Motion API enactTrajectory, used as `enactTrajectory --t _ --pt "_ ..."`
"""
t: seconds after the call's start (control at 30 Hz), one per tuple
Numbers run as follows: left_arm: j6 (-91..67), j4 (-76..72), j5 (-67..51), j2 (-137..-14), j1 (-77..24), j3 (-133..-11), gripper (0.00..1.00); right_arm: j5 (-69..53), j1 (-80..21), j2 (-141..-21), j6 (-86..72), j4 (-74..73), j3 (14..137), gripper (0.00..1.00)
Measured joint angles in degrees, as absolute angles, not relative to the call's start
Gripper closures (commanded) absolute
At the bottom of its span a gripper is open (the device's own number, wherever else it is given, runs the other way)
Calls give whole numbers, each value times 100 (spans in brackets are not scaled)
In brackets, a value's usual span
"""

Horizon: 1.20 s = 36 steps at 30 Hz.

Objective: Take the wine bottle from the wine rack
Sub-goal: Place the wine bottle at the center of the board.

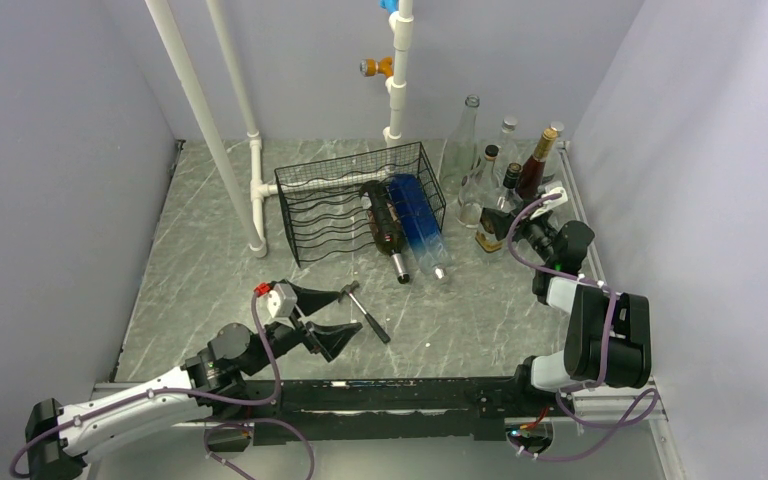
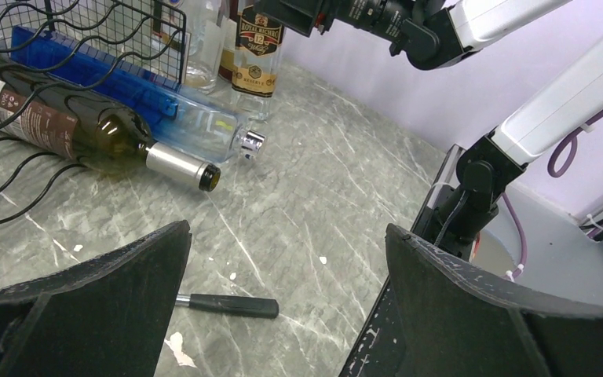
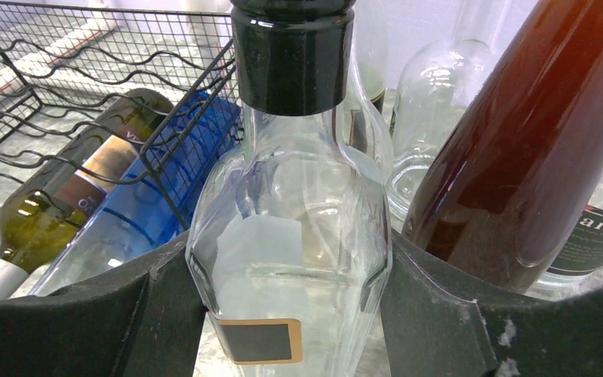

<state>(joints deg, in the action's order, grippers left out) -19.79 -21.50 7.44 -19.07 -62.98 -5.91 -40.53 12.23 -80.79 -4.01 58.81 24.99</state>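
The black wire wine rack (image 1: 320, 215) stands at the back of the table. A dark green wine bottle (image 1: 384, 222) lies in its right end, neck poking out toward me, beside a blue bottle (image 1: 418, 225). Both show in the left wrist view, the wine bottle (image 2: 63, 129) nearer. My right gripper (image 1: 493, 228) is to the right of the rack, shut on an upright clear glass bottle (image 3: 290, 181) with a black cap; both pads (image 3: 165, 314) press its sides. My left gripper (image 1: 352, 311) hangs open low over the table in front of the rack, holding nothing.
A hammer (image 1: 372, 320) lies by the left gripper's fingers, its handle (image 2: 232, 305) below the jaws. Several upright bottles (image 1: 470, 150) crowd the back right corner, a red-brown one (image 3: 518, 141) right beside the held bottle. White pipes (image 1: 210, 130) rise left of the rack.
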Motion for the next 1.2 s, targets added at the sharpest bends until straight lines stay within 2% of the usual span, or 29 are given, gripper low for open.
enactTrajectory --t 0.37,0.57,0.67,1.2 --pt "-2064 -2145 744 -1883 -6298 -591 1 -4106 1293 -8077 -392 5867 2499 34" --pt "-2071 -2145 742 -1883 -6298 -591 1 -4145 1297 -8044 -362 5833 2499 21" --pt "-2073 -2143 740 -1883 -6298 -591 0 -4182 1304 -7946 -362 5843 2502 1" --pt "-2167 -2053 735 -1846 -6298 -591 1 -4521 1450 -7397 -211 5568 2521 0"
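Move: The right hand still holds the black-capped whisky bottle upright by its body, the bottle's middle about 2 cm below the hand point. The red bottle stands some 8 cm ahead and 6 cm to the right; the clear corked bottle is about 6 cm ahead and 4 cm left. The blue bottle lies in the rack roughly 4 cm ahead, 16 cm left and 10 cm lower. From the left hand, the whisky bottle is some 24 cm ahead and 30 cm right, slightly lower. The right hand first stays almost still around the whisky bottle, then spreads its fingers from part-open to fully open and lets go of the bottle's body. As they spread, it starts up from beside the red bottle, rising about 3 cm and easing back towards its base by about half as much, the fingers tipping up some 5 degrees while they still straddle the bottle. ##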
